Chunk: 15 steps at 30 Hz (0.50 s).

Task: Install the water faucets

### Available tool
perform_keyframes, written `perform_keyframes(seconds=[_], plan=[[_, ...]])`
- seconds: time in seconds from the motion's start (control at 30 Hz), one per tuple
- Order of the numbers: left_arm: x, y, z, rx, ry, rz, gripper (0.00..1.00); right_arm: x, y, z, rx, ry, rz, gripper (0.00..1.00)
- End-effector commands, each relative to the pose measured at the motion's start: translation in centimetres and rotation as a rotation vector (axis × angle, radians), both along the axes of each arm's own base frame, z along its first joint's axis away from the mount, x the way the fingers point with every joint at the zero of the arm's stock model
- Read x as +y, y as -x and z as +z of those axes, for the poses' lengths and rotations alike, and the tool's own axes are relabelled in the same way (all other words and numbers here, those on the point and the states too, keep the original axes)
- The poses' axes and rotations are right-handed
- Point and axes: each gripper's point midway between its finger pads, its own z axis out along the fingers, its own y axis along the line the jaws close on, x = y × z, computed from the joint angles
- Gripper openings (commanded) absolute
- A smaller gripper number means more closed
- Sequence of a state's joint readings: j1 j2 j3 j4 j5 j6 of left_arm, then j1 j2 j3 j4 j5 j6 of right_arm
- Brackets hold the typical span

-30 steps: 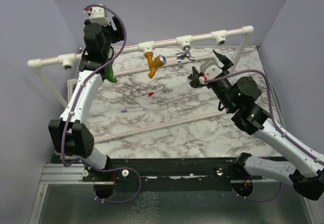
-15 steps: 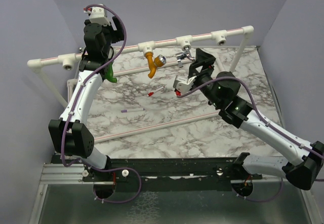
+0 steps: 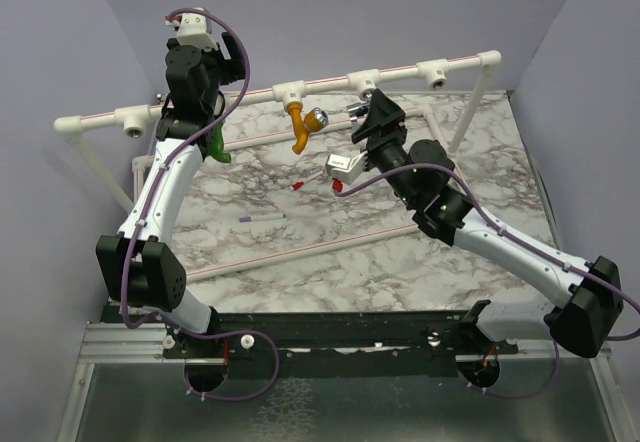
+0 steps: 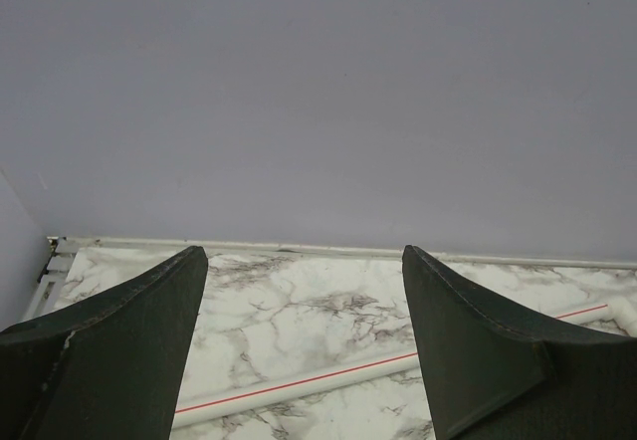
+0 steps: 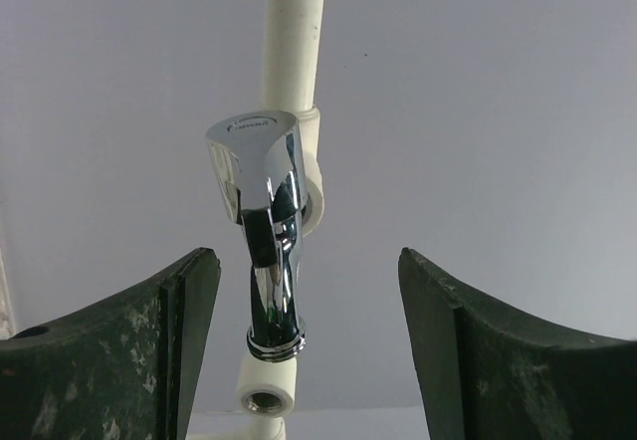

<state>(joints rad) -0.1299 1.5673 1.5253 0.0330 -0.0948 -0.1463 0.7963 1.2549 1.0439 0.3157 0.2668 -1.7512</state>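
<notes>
Three water faucets hang from the white pipe rail. The green one is at the left, just beside my left arm. The mustard-orange one with a silver knob is in the middle. The grey metal one stands between the fingers of my right gripper, which is open with a gap on both sides; from above, that gripper covers most of it. My left gripper is open and empty, facing the back wall over the marble.
A red-tipped stick and a purple-tipped stick lie on the marble table. White pipes with a red stripe lie across it, joined as the base of the rail's frame. Bare tee joints sit on the rail. Walls close in on three sides.
My right arm has swung left and forward to the rail, so its gripper now straddles the grey metal faucet, jaws slightly narrower. The left arm has not moved.
</notes>
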Motion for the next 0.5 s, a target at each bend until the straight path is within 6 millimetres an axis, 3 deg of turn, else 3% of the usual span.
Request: perform_keyframes(seconds=[0.0, 0.47], plan=[[0.5, 1.6, -16.9, 0.494, -0.067, -0.003, 0.81, 0.0, -0.3, 0.5, -0.059, 0.038, -0.042, 0.74], [0.5, 1.7, -16.6, 0.488, -0.066, -0.003, 0.81, 0.9, -1.4, -0.1, -0.043, 0.007, -0.05, 0.51]])
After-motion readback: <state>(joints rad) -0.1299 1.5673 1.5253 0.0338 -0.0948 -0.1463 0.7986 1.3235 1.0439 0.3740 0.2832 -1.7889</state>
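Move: The chrome faucet, already in the third tee, is about 3 cm ahead, 2 cm left and 1 cm below the right hand. That tee is some 5 cm ahead and 2 cm left, the fourth tee 6 cm ahead and 10 cm right, and the orange faucet 13 cm left and 2 cm back, all at about hand height. From the left hand, the chrome faucet is about 29 cm right and 12 cm back, roughly level. The right hand eases forward, left and down, about 2 cm in all, closing partway around the chrome faucet. ##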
